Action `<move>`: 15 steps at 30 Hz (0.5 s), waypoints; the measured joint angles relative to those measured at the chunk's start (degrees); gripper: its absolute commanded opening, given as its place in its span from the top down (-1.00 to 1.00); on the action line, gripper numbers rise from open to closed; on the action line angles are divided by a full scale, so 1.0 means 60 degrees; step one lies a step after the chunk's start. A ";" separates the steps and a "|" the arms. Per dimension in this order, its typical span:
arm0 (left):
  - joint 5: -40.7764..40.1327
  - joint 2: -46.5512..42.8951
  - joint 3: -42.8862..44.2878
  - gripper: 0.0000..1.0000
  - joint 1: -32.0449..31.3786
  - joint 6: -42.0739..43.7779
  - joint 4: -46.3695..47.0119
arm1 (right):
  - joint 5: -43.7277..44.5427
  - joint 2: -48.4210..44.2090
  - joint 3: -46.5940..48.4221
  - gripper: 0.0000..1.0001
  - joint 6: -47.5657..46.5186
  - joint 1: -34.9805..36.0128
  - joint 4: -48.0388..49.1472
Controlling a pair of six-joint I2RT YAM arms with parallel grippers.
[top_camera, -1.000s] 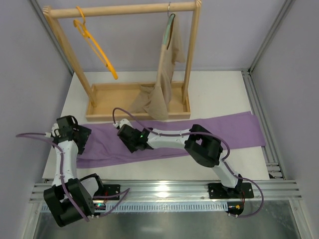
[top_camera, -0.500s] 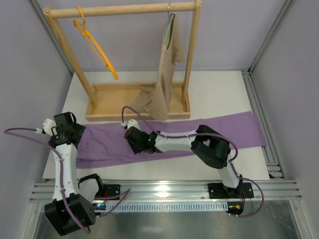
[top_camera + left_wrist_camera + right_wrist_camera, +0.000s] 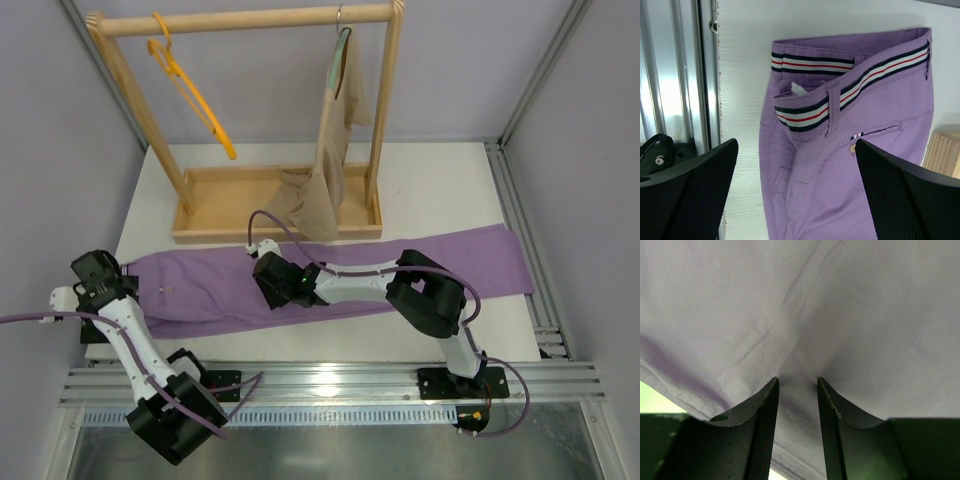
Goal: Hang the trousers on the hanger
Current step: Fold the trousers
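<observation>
The lilac trousers [image 3: 430,262] lie flat across the table in front of the rack, waistband to the left. The striped waistband shows in the left wrist view [image 3: 840,95]. My left gripper [image 3: 95,275] is open and empty, held above the table's left edge just past the waistband; its wide-apart tips [image 3: 796,145] frame the trousers' top. My right gripper [image 3: 275,280] presses down on the trousers near the seat, and its partly open tips [image 3: 796,382] press into the fabric [image 3: 840,300]. The orange-yellow hanger [image 3: 190,95] hangs on the rack's left end.
The wooden rack [image 3: 240,20] with its tray base [image 3: 215,185] stands behind the trousers. A beige garment [image 3: 335,140] hangs from a grey-green hanger on the right. Aluminium rails [image 3: 330,385] run along the near edge; another rail [image 3: 690,75] lies right of the table.
My left arm has swung left and toward the near edge, off the waistband to the table's left edge. My right gripper has shifted slightly right on the trousers, which now lie flatter at the waist.
</observation>
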 measured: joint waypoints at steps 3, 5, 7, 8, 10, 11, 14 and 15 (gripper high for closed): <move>0.0244 -0.0127 -0.0146 -1.00 0.0477 -0.0117 0.0164 | -0.0175 -0.0080 -0.0182 0.20 0.0131 -0.0025 0.0226; 0.0576 -0.0215 -0.0554 -0.99 0.0911 -0.0153 0.0525 | -0.0244 -0.0146 -0.0324 0.20 0.0193 -0.0025 0.0415; 0.0984 -0.0175 -0.1158 -0.89 0.1319 -0.0157 0.0980 | -0.0295 -0.0186 -0.0408 0.20 0.0215 -0.0025 0.0503; 0.1224 -0.0080 -0.1457 -0.85 0.1504 -0.0149 0.1177 | -0.0317 -0.0200 -0.0426 0.20 0.0219 -0.0025 0.0525; 0.1581 0.0215 -0.1858 -0.72 0.1738 -0.0153 0.1534 | -0.0353 -0.0208 -0.0441 0.20 0.0215 -0.0025 0.0532; 0.1756 0.0430 -0.2007 -0.68 0.1803 -0.0153 0.1778 | -0.0364 -0.0208 -0.0441 0.20 0.0215 -0.0025 0.0532; 0.2142 0.1056 -0.2102 -0.24 0.1836 -0.0146 0.2415 | -0.0382 -0.0208 -0.0437 0.20 0.0208 -0.0025 0.0532; 0.2262 0.1253 -0.2091 0.08 0.1836 -0.0084 0.2677 | -0.0382 -0.0208 -0.0437 0.20 0.0208 -0.0025 0.0532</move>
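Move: The near fold of the trousers' striped waistband lies about 8 cm below the left hand and 1 cm ahead, between its open fingers. From that hand, the trouser button is some 9 cm ahead and 7 cm right, and the wooden tray's middle roughly 29 cm ahead and 33 cm right, both lower too. From the right hand, resting on the cloth, the fold is about 32 cm left and 5 cm back, roughly level. The left hand sinks about 7 cm onto the waistband's near fold, wide-open fingers partly closing around it. ##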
